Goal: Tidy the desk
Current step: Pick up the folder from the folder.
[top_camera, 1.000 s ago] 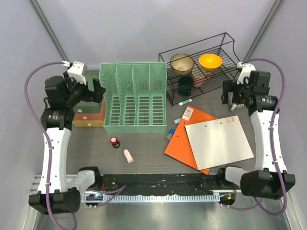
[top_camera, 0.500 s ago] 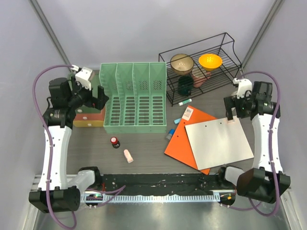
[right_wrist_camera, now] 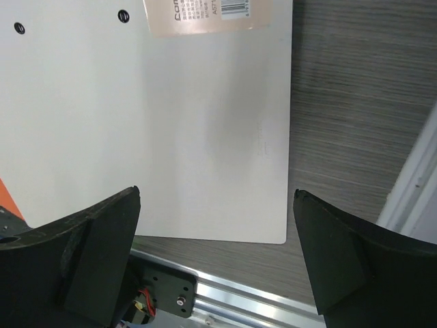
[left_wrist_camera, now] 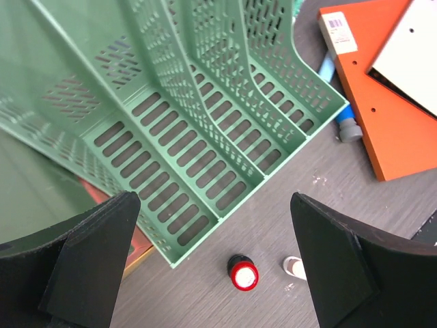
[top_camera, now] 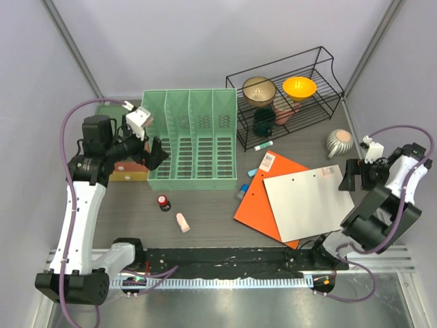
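Note:
The desk (top_camera: 205, 212) is a dark wood-grain top strewn with items. My left gripper (top_camera: 153, 154) hangs open at the front left corner of the green file rack (top_camera: 191, 140). In the left wrist view its fingers (left_wrist_camera: 75, 266) frame a small red-capped bottle (left_wrist_camera: 243, 273) and a pink item (left_wrist_camera: 295, 266) lying on the desk (left_wrist_camera: 321, 205). My right gripper (top_camera: 351, 176) stands open at the right edge, above the white board (top_camera: 311, 201); the right wrist view shows that board (right_wrist_camera: 150, 123) below the empty gripper (right_wrist_camera: 215, 260). An orange board (top_camera: 263, 198) lies under the white one.
A black wire rack (top_camera: 287, 102) at the back right holds bowls. A ribbed mug (top_camera: 339, 141) sits near the right arm. Blue tubes (top_camera: 242, 191) and a marker (top_camera: 263, 145) lie by the orange board. A yellow-red drawer box (top_camera: 126, 171) stands left of the file rack.
My left gripper has swung right and nearer, to the file rack's front corner. The right arm has drawn back to the right edge, uncovering the ribbed mug. Both stay open.

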Robot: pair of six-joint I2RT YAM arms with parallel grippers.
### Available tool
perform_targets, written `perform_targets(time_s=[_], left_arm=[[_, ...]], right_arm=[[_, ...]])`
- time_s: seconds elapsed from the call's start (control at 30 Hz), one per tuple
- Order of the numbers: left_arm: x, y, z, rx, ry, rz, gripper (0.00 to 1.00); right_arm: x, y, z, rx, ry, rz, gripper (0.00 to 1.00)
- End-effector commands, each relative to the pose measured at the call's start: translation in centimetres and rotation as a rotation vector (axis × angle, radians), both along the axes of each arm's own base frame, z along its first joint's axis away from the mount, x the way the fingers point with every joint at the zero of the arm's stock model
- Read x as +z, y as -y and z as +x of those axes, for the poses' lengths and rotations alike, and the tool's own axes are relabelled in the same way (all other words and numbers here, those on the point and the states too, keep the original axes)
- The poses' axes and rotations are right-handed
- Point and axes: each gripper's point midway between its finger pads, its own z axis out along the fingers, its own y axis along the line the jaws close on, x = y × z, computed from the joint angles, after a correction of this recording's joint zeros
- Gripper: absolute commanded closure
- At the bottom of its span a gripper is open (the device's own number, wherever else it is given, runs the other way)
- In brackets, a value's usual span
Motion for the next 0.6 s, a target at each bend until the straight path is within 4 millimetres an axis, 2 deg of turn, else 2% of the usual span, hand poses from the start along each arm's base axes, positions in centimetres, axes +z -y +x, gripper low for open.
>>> perform_targets(time_s=[0.0,0.17,0.43,0.57], left_arm=[[1.1,0.9,-1.1,-0.06,0.041,0.012,0.0],[0.8,0.6,-0.8,-0.049,0.034,0.03,0.0],[0.6,0.6,-0.8,-0.046,0.019,0.037,0.0],[0.4,0.4,-0.8,-0.042,0.022,0.048,0.0]], right_arm=[[-0.9,-0.8,0.4,0.114,0.031,0.121,0.0],[-3.2,-0.2,0.6,0.121,-0.013,0.187,0.0],[-4.9,2.4,2.2,0.088,-0.002,0.119,0.0],[-5.7,3.1,2.4,0.095,-0.014,0.103,0.0]])
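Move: The white folder, lying partly over the orange one, has its middle about 14 cm left of the right hand, some 5 cm back and 12 cm below; its right edge runs almost beneath the hand. The orange folder's middle is roughly 30 cm left, 4 cm back and 12 cm down, and the striped jar about 19 cm ahead, 3 cm left. From the left hand the white folder is about 58 cm right, 12 cm back and 29 cm down. Lower the right gripper about 6 cm towards the right-hand part of the white folder, going down quickly at first and then easing off. As it sinks, swing the fingertips some 10 degrees to the left. Keep the fingers wide open, and stop short of the folder. ##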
